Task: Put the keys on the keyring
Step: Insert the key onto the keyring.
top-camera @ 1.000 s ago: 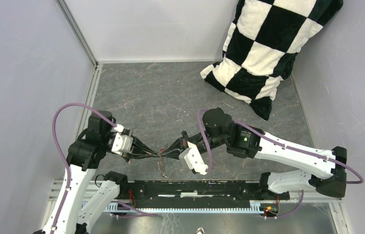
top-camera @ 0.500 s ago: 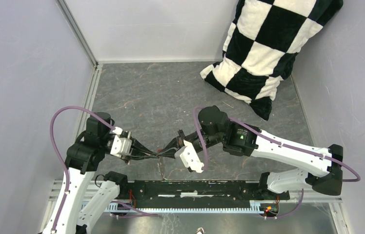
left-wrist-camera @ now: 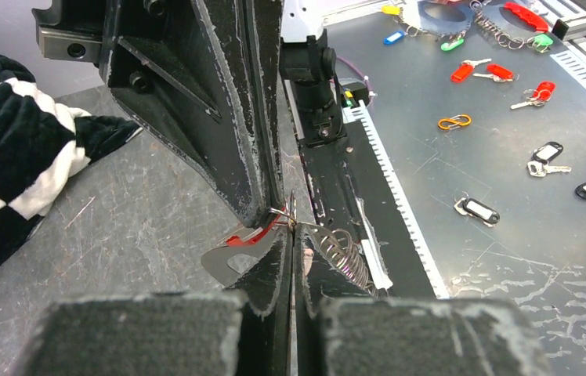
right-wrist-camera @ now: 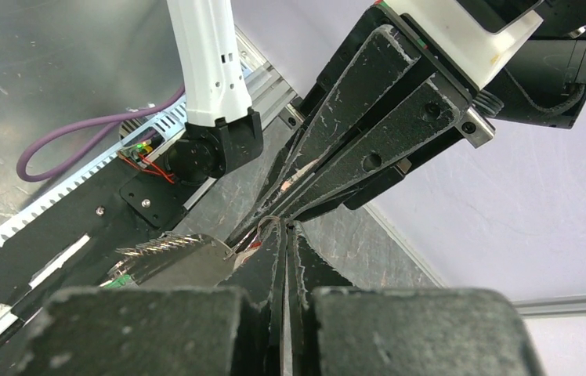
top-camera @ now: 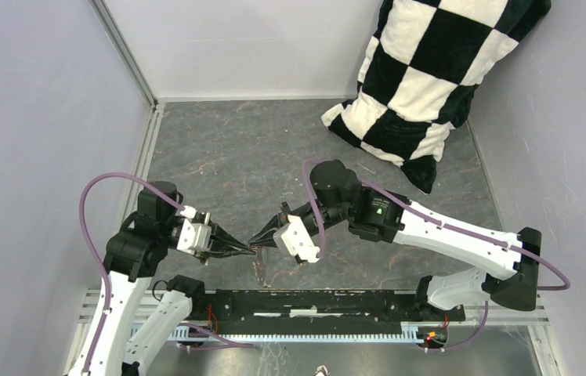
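My left gripper (top-camera: 251, 247) and right gripper (top-camera: 258, 239) meet tip to tip high over the near middle of the table, both shut. The keyring (left-wrist-camera: 223, 262) is a grey metal plate with a coiled spring; it hangs just under the left gripper (left-wrist-camera: 291, 229), which appears to pinch its small wire ring. In the left wrist view the red key (left-wrist-camera: 244, 236) shows edge-on at the right gripper's tips, which seem shut on it. From the right wrist, the right gripper (right-wrist-camera: 285, 229) touches the wire ring, with the keyring (right-wrist-camera: 184, 262) to its left. A green bit (right-wrist-camera: 121, 280) peeks below the keyring.
A black-and-white checkered pillow (top-camera: 423, 78) leans in the far right corner. The black rail (top-camera: 321, 301) runs along the near edge under the arms. Several spare keys and tags (left-wrist-camera: 540, 153) lie on the metal sheet beyond it. Grey walls close in on three sides.
The right arm has shifted slightly left with its gripper, while the left gripper's tips have hardly moved. Both stayed shut, and the hanging keyring barely moved.
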Controlling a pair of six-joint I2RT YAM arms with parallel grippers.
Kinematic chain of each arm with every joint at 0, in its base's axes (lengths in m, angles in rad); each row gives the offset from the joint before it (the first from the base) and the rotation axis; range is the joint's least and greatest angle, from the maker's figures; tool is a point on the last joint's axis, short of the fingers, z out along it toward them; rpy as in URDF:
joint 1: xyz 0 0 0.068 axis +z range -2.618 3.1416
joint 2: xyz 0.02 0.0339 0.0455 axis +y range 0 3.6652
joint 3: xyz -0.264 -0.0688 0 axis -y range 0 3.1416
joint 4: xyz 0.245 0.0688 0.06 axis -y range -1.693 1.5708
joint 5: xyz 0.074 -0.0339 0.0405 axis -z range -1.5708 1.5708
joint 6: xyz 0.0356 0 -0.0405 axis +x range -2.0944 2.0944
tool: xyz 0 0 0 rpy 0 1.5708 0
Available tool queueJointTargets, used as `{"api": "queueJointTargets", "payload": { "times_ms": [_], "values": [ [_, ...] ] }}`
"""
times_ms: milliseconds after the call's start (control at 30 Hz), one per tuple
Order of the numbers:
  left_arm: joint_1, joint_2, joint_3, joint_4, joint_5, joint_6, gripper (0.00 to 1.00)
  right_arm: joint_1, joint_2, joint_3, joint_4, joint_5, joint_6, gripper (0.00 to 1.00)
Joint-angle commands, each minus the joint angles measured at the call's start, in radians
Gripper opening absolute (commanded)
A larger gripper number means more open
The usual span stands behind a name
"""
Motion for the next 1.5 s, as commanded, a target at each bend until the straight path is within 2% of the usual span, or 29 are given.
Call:
{"api": "queueJointTargets", "payload": {
  "times_ms": [0,267,400,533,767,1467],
  "values": [
    [-0.010,-0.021,0.034,0.033,0.054,-0.022,0.02,-0.013,0.019,0.045,-0.008,0.012,0.004,0.00],
    [-0.010,-0.019,0.040,0.027,0.045,0.002,0.02,-0.013,0.044,0.071,-0.020,0.010,0.036,0.01],
    [-0.010,-0.006,0.041,0.028,0.042,0.016,0.02,-0.012,0.062,0.104,-0.047,0.025,0.064,0.12],
    [-0.010,0.002,0.050,0.030,0.036,0.021,0.02,-0.012,0.056,0.115,-0.069,0.046,0.079,0.13],
    [-0.010,-0.009,0.043,0.041,0.021,0.018,0.02,-0.012,0.017,0.095,-0.057,0.065,0.113,0.29],
    [-0.010,-0.023,0.031,0.045,0.033,0.010,0.02,-0.025,0.089,0.269,-0.241,0.093,0.111,0.37]
  ]
}}
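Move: The keyring stands pinched in the left fingertips, practically at that hand's own point, and lies about 1 cm back of the right fingertips at nearly their height. The red-tagged key hangs about 1 cm below the right fingertips, level with them both ways. From the right hand, the grey plate hangs some 2 cm back and 4 cm down, and the wire coil about 4 cm back and 3 cm down, neither noticeably left or right. The red-tagged key, at the ring held in the left fingertips, is let go as the right fingers open to about a third of their range while easing under 1 cm left, then forward. The right hand then rises clear, ending some 2.5 cm higher and 2 cm farther forward, away from the keyring, with the wrist turning about 10 degrees, mostly clockwise and slightly downward. The left hand stays put and keeps its pinch. ##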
